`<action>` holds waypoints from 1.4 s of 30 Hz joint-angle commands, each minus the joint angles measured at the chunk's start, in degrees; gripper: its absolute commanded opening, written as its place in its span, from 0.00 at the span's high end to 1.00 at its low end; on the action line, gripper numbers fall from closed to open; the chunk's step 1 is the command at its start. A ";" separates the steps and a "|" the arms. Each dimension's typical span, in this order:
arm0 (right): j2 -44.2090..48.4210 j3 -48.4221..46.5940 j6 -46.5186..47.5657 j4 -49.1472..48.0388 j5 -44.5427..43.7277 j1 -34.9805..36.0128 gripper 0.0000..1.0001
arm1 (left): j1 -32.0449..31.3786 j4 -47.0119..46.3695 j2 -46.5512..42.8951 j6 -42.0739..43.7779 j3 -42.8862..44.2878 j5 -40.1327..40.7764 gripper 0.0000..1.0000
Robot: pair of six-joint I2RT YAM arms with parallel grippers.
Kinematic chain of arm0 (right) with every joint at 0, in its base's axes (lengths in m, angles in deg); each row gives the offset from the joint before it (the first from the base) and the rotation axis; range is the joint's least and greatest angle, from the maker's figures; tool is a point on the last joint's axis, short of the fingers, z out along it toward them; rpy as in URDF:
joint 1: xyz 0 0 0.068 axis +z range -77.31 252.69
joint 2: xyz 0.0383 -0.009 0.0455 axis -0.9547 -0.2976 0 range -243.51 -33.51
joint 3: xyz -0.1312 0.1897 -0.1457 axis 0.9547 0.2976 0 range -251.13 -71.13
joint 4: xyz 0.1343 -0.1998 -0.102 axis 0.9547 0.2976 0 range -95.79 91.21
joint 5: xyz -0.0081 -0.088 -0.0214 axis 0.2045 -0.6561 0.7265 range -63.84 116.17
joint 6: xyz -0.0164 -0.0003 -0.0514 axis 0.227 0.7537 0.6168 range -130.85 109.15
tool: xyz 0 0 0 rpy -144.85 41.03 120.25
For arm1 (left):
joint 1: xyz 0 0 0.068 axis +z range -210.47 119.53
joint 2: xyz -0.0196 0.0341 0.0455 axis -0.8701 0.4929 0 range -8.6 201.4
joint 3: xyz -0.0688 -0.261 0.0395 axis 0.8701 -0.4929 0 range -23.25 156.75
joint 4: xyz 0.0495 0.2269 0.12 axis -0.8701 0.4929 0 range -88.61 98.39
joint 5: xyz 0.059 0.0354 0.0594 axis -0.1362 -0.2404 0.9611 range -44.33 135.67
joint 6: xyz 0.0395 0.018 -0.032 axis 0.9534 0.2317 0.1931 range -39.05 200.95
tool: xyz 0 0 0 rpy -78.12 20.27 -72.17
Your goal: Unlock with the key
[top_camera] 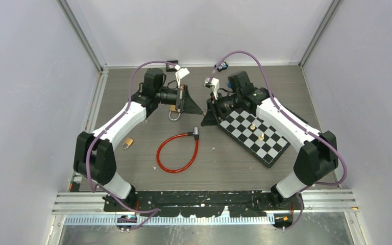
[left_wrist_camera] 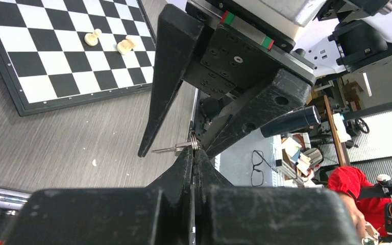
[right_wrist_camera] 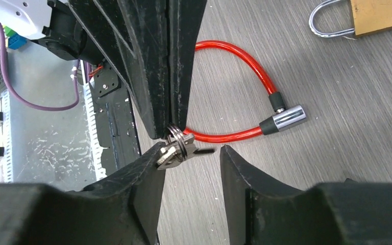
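Note:
My left gripper (left_wrist_camera: 196,151) is shut on a steel key ring, and the small silver key (left_wrist_camera: 171,149) sticks out sideways from its tips. My right gripper (right_wrist_camera: 191,150) faces it tip to tip, jaws open, with the key (right_wrist_camera: 176,150) between them; the key's head lies against one finger and the blade points toward the other. In the top view the two grippers, left (top_camera: 199,109) and right (top_camera: 207,115), meet above the table's middle back. The red cable lock (right_wrist_camera: 235,92) with its chrome barrel (right_wrist_camera: 286,119) lies on the table below.
A brass padlock (right_wrist_camera: 372,13) lies under the left arm, and a smaller padlock (top_camera: 127,143) sits further left. A chessboard (top_camera: 255,135) with two pale pieces lies beneath the right arm. Grey walls enclose the table on three sides.

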 commanded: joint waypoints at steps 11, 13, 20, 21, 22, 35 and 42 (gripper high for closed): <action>5.83 -2.45 3.53 0.52 -5.96 0.34 0.50 | -0.04 -2.41 -2.22 0.56 -1.47 -0.05 1.00; 6.00 -2.90 4.12 1.02 -7.51 0.72 0.49 | -0.04 -2.33 -2.17 0.64 -1.71 0.00 1.00; 4.53 -5.23 5.51 2.68 -13.18 3.79 0.52 | -0.04 -2.34 -1.87 0.66 -2.00 0.04 1.00; 4.22 -5.57 5.48 2.73 -13.82 4.08 0.53 | -0.06 -2.35 -1.86 0.74 -2.07 0.03 1.00; 3.99 -5.91 5.53 2.84 -14.41 4.32 0.53 | -0.05 -2.30 -1.88 0.78 -2.12 0.01 1.00; 3.30 -5.33 6.14 1.84 -20.59 5.81 0.84 | -0.04 -1.95 -1.81 1.69 -2.59 -0.04 1.00; 4.01 -4.21 5.74 0.76 -23.28 5.91 0.99 | 0.16 -0.98 -2.10 3.08 -1.98 -0.31 0.99</action>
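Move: The key is still pinched in the left fingertips, about 1 cm to the right of that hand. From the half-open right hand it lies roughly 2 cm ahead, 1 cm left and 3 cm up. On the table, about 20 cm below the right hand, the cable lock's metal barrel lies some 3 cm ahead and 4 cm left, and the padlock about 14 cm ahead and 13 cm left. The right hand eases about 2 cm forward and up, tilting, and pinches the key the left lowers slightly. ##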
